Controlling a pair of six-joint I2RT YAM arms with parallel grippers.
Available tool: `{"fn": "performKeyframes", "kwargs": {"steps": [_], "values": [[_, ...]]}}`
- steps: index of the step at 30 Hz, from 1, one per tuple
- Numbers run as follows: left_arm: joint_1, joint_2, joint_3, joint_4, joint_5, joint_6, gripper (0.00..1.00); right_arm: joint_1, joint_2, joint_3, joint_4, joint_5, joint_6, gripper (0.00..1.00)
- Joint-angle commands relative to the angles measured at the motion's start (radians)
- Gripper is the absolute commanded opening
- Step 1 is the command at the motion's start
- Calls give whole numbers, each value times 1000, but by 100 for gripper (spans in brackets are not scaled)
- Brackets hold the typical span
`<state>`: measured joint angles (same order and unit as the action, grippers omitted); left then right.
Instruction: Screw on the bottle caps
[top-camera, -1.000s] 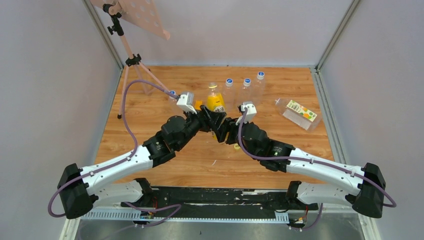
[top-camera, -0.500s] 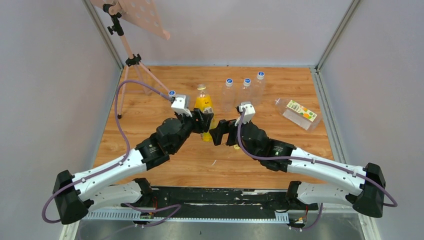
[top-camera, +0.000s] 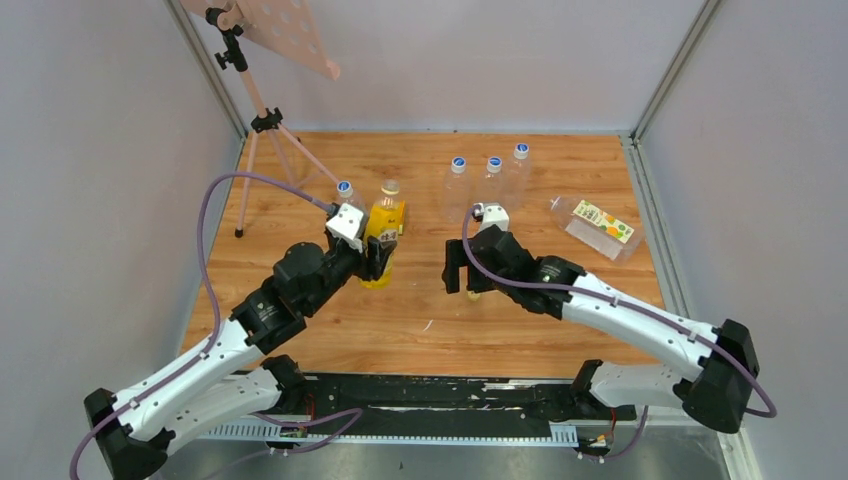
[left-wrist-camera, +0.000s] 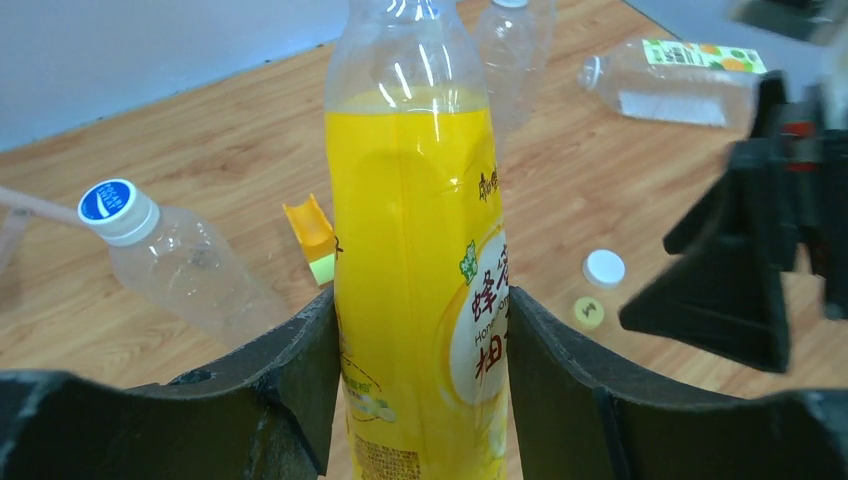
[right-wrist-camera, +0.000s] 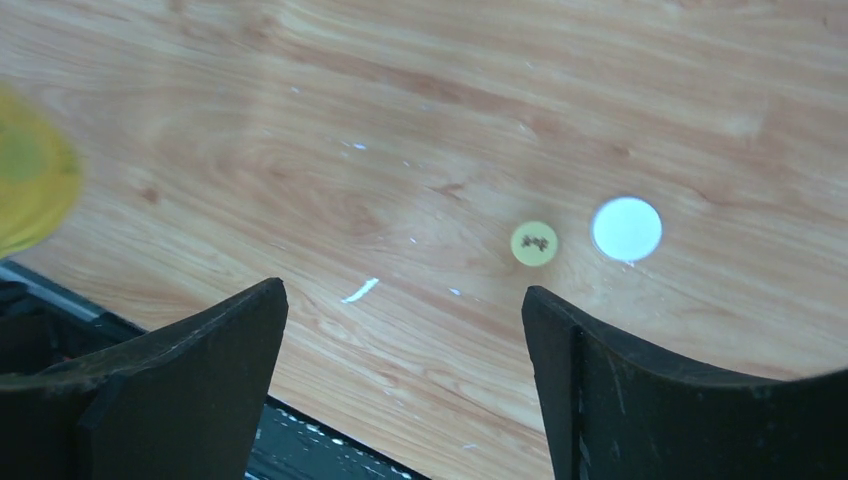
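Observation:
My left gripper (left-wrist-camera: 420, 302) is shut on the yellow bottle (left-wrist-camera: 415, 200), which is held up in the air left of the table's middle (top-camera: 384, 222); its neck looks bare. A yellow cap (right-wrist-camera: 534, 243) and a white cap (right-wrist-camera: 626, 228) lie flat on the wood side by side, and both show in the left wrist view, white cap (left-wrist-camera: 604, 267) beyond yellow cap (left-wrist-camera: 588, 311). My right gripper (right-wrist-camera: 400, 300) hangs open well above the table, with both caps a little past its right finger. In the top view the right gripper (top-camera: 458, 268) is a hand's width right of the yellow bottle.
Three clear blue-capped bottles (top-camera: 490, 180) stand at the back. Another blue-capped clear bottle (left-wrist-camera: 170, 265) is just left of the yellow one. A wide labelled bottle (top-camera: 597, 225) lies at the back right. An orange-green block (left-wrist-camera: 312, 235) sits behind the yellow bottle. A tripod (top-camera: 262, 122) stands back left.
The right gripper opened, let go of the yellow bottle and drew back right, now pointing down by the caps. The left arm carried the bottle leftward.

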<state>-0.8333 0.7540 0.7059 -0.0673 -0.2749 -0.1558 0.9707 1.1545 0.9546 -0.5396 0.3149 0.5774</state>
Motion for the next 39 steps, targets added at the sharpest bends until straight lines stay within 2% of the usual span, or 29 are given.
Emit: {"fn": "performKeyframes", "kwargs": {"steps": [1,5,9,15,24,33,39], "values": [[2,-66,11,-52,137,152,49,-62,102,37,-115,-118,49,85],[2,-122,-4,-49,166,221,49,-99,214,47,-117,-147,78,76],[2,-161,-1,-74,170,270,53,-122,318,66,-127,-127,98,70],[2,-177,28,-152,159,325,54,-161,415,85,-133,-121,111,62],[2,-174,53,-252,219,370,47,-206,504,108,-110,-136,88,56],[2,-212,3,-229,257,438,45,-241,575,120,-81,-172,94,53],[2,-210,3,-233,257,417,43,-246,594,124,-82,-176,108,50]]}}
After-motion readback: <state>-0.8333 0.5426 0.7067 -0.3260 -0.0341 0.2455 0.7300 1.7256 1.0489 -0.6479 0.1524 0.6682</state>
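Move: The yellow cap lies on the table about 3 cm ahead of the right hand, 4 cm to its right and some 17 cm below. The white cap is roughly 5 cm farther right of it and 2 cm farther out; a white scrap lies about 8 cm back and 11 cm left of it. The held yellow bottle stands some 15 cm left of the right hand. From the left hand, the yellow cap is roughly level, 18 cm right and 26 below. The yellow cap on the table is what the empty right hand sinks to: down about 16 cm, fast then easing, drifting slightly right and late forward. It tips nearly 30 degrees to point down and narrows its wide-open fingers about halfway, one each side of the cap. The left hand keeps its grip on the yellow bottle, drawing it back some 5 cm and tilting it. ##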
